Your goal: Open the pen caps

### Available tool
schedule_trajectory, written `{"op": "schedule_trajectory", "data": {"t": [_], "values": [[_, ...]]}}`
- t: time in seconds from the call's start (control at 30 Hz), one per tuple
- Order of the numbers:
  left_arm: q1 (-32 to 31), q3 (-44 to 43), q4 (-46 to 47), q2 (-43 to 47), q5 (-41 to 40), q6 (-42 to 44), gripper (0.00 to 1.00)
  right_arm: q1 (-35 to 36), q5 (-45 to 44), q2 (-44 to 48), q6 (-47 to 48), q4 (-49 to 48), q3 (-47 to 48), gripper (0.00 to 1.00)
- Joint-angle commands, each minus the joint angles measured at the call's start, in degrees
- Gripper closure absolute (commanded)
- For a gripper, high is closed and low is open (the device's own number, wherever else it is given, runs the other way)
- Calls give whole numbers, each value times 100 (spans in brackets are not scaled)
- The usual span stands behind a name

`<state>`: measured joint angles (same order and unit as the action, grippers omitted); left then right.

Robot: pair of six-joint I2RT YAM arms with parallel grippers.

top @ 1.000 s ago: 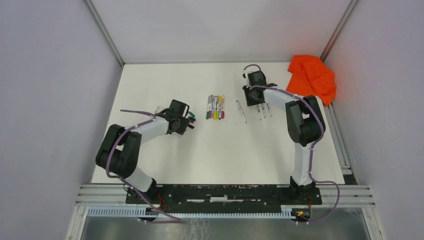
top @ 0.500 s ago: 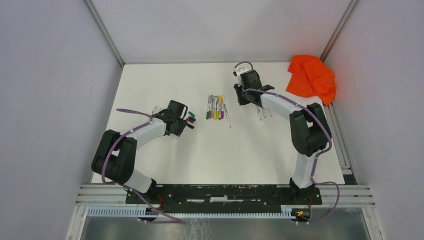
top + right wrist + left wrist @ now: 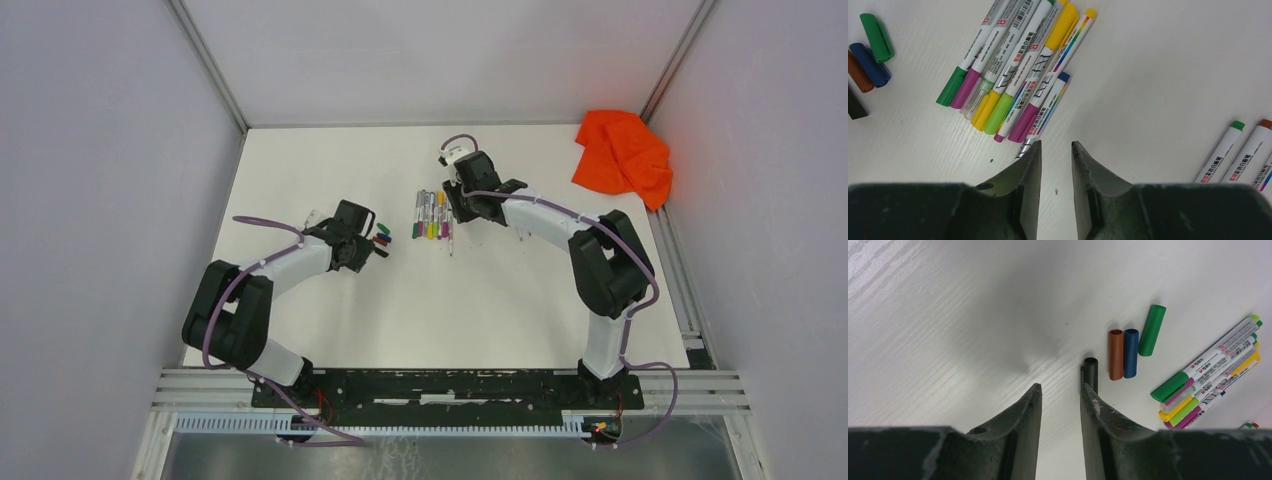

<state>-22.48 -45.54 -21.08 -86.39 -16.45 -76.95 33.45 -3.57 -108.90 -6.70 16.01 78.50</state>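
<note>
Several capped pens (image 3: 1013, 65) lie side by side; they also show in the top view (image 3: 430, 213) and the left wrist view (image 3: 1213, 370). One slim pen with a blue end (image 3: 1048, 107) lies at the row's right side, its lower end under my right gripper's left finger. My right gripper (image 3: 1055, 145) is open and empty, just right of the row (image 3: 458, 203). Loose caps lie together: green (image 3: 1152, 330), blue (image 3: 1131, 353), orange-brown (image 3: 1116, 354), black (image 3: 1090, 372). My left gripper (image 3: 1060, 390) is open and empty, the black cap by its right fingertip.
Uncapped pens with green and orange-brown ends (image 3: 1243, 155) lie to the right of my right gripper, mostly hidden under the right arm in the top view. An orange cloth (image 3: 622, 155) sits at the back right corner of the white table (image 3: 330, 160).
My right gripper has moved left from the uncapped pens to the capped row. One loose slim pen has slid left with it to the row's side. The left arm barely moved.
</note>
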Motion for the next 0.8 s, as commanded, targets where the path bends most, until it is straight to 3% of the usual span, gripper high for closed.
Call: {"op": "schedule_trajectory", "data": {"t": [0.0,0.77], "values": [[18,39,41,219,-42,199,60,131,-282,-106,-118,21,34,67],[-2,133,164,346,45,266,60,215,-333,-796,-427,-53,65,65]]}}
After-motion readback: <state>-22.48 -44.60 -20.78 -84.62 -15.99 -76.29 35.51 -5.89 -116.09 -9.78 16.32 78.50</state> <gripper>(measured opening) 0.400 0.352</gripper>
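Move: The loose uncapped pen with the blue tail lies along the right side of the capped row, its middle about 3 cm left of my right hand, neither ahead nor back, and some 7 cm below. The magenta-capped pen touches or nearly touches it, about 2 cm to its left and 5 cm farther out. The uncapped green-tailed pen is roughly 15 cm to my right hand's right and 3 cm ahead. From my left hand, the blue-tailed pen is about 20 cm right and 6 cm ahead. With my right hand I drop about 6 cm towards the blue-tailed pen, easing back only a centimetre or so as I go down and tipping the fingers some 5 degrees steeper. I keep them apart, ending low with the left finger over the pen's uncapped end; nothing is gripped yet. ##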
